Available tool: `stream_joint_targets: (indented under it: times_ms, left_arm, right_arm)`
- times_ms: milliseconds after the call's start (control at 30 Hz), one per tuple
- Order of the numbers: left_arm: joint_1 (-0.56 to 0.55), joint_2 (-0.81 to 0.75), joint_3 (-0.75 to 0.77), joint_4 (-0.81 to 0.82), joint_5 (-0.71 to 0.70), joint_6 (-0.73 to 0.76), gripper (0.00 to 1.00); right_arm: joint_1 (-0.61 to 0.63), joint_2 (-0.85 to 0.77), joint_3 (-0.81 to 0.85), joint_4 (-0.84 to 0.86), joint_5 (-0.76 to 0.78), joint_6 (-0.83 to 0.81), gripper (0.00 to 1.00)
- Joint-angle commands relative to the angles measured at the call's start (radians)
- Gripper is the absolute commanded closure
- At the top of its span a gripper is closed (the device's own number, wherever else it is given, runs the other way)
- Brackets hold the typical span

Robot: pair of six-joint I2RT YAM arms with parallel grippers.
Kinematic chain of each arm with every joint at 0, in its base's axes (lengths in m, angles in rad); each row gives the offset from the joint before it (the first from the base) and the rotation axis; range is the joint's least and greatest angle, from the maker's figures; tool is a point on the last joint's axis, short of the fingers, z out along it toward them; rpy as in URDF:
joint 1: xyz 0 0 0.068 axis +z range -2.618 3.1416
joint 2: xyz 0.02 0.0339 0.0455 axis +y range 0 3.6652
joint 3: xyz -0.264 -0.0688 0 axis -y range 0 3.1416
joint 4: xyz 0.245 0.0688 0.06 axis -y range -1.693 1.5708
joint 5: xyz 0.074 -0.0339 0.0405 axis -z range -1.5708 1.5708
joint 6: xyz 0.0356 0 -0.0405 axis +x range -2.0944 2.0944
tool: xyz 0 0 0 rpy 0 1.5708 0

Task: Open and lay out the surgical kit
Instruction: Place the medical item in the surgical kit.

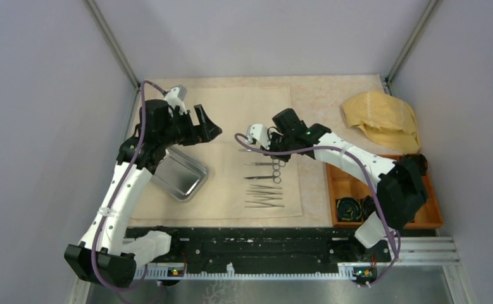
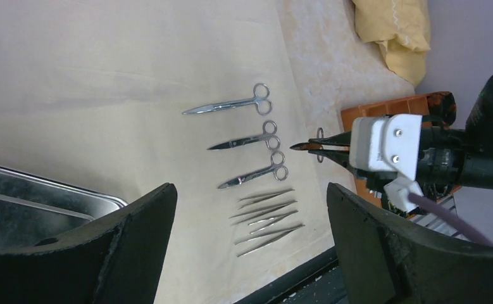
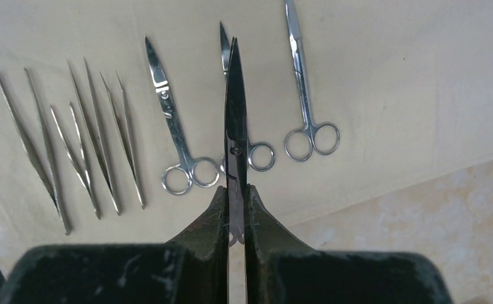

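The pale cream cloth sheet (image 1: 231,120) lies spread flat on the table. On it, three steel scissors (image 1: 266,164) lie in a row, with several tweezers (image 1: 264,196) just nearer. The steel tray (image 1: 179,174) rests on the sheet's left part. My left gripper (image 1: 204,126) hovers open and holds nothing, beyond the tray; in its wrist view the wide jaws (image 2: 250,190) frame the tweezers (image 2: 266,215) far below. My right gripper (image 3: 236,196) is shut on a fourth pair of scissors (image 3: 234,107), blades pointing away, above the laid scissors (image 3: 171,133).
A crumpled mustard-yellow cloth (image 1: 383,119) sits at the back right. An orange compartment box (image 1: 383,196) with black coils stands at the right, partly under the right arm. Grey walls close in both sides, and a black rail runs along the near edge.
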Motion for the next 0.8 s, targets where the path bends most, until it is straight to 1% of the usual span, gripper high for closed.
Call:
stream_joint_targets:
  times_ms: [0, 233, 433, 600, 767]
  left_arm:
    - [0.003, -0.005, 0.058, -0.008, -0.044, 0.005, 0.06]
    - [0.003, 0.003, 0.094, -0.003, -0.031, 0.027, 0.06]
    - [0.003, 0.022, 0.121, 0.000, 0.000, 0.074, 0.05]
    - [0.003, 0.052, 0.168, -0.027, -0.005, 0.126, 0.05]
    - [0.010, 0.068, 0.180, -0.040, 0.001, 0.162, 0.04]
  right_arm:
    - [0.015, 0.080, 0.108, -0.078, 0.036, -0.205, 1.00]
    - [0.027, 0.216, 0.193, -0.122, 0.015, -0.202, 1.00]
    - [0.044, 0.288, 0.229, -0.176, 0.054, -0.263, 1.00]
    - [0.060, 0.341, 0.263, -0.210, 0.105, -0.299, 1.00]
    - [0.077, 0.387, 0.306, -0.229, 0.144, -0.322, 1.00]
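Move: The right hand, gripping the held scissors, is bound for the bare cloth beyond the row: about 18 cm ahead of it, 5 cm left and 13 cm down. From that hand the farthest laid scissors lie some 11 cm ahead and 5 left, the middle scissors about 4 ahead and 4 left, the nearest scissors roughly 3 back and 4 left. From the left hand, the bare spot is about 19 cm ahead, 14 right and 27 below. Lower the right gripper about 8 cm towards the cloth over the row of scissors, easing 1.5 cm forward early on and slowing as it gets low. Tip its fingers some 25 degrees, to point more steeply down with a slight counter-clockwise turn, and keep the held scissors pinched by the handle end. Lift the empty, still open left gripper about 3 cm, drifting slightly forward. ##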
